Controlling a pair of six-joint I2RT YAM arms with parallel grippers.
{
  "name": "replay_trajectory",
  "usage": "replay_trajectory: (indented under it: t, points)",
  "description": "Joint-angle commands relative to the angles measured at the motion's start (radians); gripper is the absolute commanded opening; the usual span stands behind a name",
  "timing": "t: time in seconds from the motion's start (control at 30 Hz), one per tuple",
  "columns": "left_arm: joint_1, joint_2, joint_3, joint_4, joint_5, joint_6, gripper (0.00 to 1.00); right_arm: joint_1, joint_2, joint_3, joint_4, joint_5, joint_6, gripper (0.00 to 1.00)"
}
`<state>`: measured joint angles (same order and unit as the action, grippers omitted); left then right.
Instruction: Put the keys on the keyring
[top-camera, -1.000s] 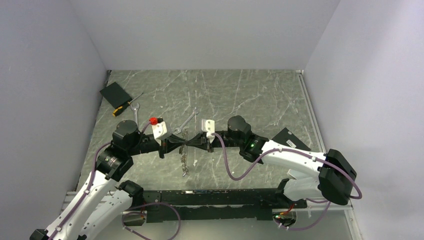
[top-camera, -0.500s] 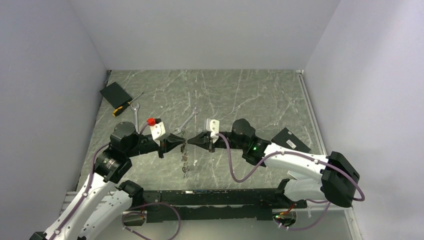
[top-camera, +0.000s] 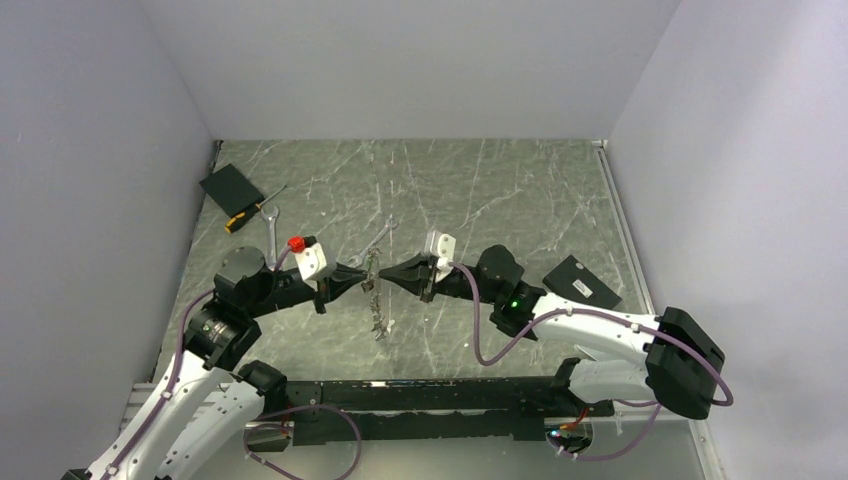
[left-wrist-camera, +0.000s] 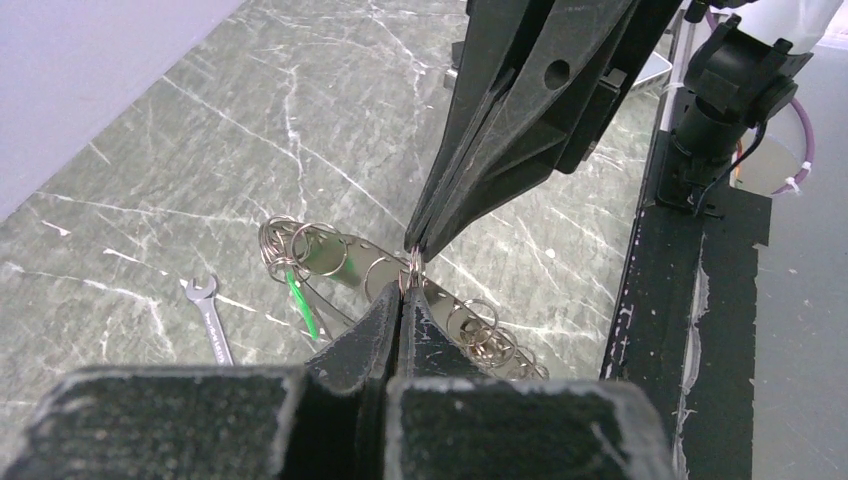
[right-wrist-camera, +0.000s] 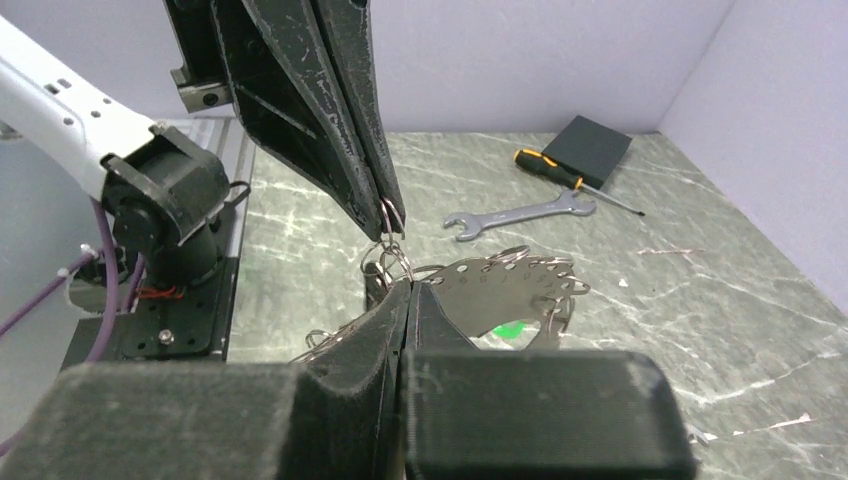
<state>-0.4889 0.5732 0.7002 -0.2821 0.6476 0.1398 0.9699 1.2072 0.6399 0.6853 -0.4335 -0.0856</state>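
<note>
Above the middle of the table my left gripper and right gripper meet tip to tip. Each is shut on a small wire ring of the keyring, a silvery bunch that dangles below them. In the left wrist view the left gripper pinches a ring just under the right gripper's fingers. The keyring shows there as a curved perforated strip with several rings. A key with a green head hangs on it. In the right wrist view the right gripper holds the keyring by a ring.
Two silver spanners lie on the marble table. A yellow-handled screwdriver and a black box sit at the back left. Another black box lies right. A black rail runs along the near edge.
Both grippers stay shut and joined. The meeting point has shifted slightly away, the right wrist has drawn back to the right, and the dangling bunch has swung right.
</note>
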Motion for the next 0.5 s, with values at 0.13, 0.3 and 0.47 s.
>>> replay_trajectory:
  t: [0.13, 0.3, 0.47]
  points:
    - [0.004, -0.003, 0.012, 0.043, -0.062, 0.0, 0.0, -0.018, -0.063, -0.011, 0.211, 0.058, 0.083, 0.0]
    - [0.004, 0.007, 0.009, 0.046, -0.049, -0.002, 0.0, -0.031, -0.053, -0.003, 0.246, 0.06, 0.131, 0.0]
    - [0.004, 0.012, 0.011, 0.045, -0.04, 0.0, 0.0, -0.031, -0.028, 0.03, 0.193, 0.005, 0.117, 0.0]
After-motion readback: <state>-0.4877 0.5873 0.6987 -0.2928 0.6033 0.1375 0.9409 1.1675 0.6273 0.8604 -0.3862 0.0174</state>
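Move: The small linked rings of the keyring bridge the two closed grippers: they lie about 1 cm left of the right hand and about 1 cm right of the left hand, level in depth, perhaps 1 cm below the right. From the right hand, the perforated metal plate hangs roughly 6 cm below, its middle 3 cm back and 1 cm left; the short wrench lies on the table about 20 cm ahead, 1 cm left and some 25 cm down. The right hand goes up about 5 cm and a little to its right, off the linked rings and away from the left gripper, its fingertips tipping up some 10 degrees while the fingers stay shut and the ring between them comes free. The left fingers keep their pinch on the ring near the hanging plate, easing only about 1 cm forward and slightly down. ##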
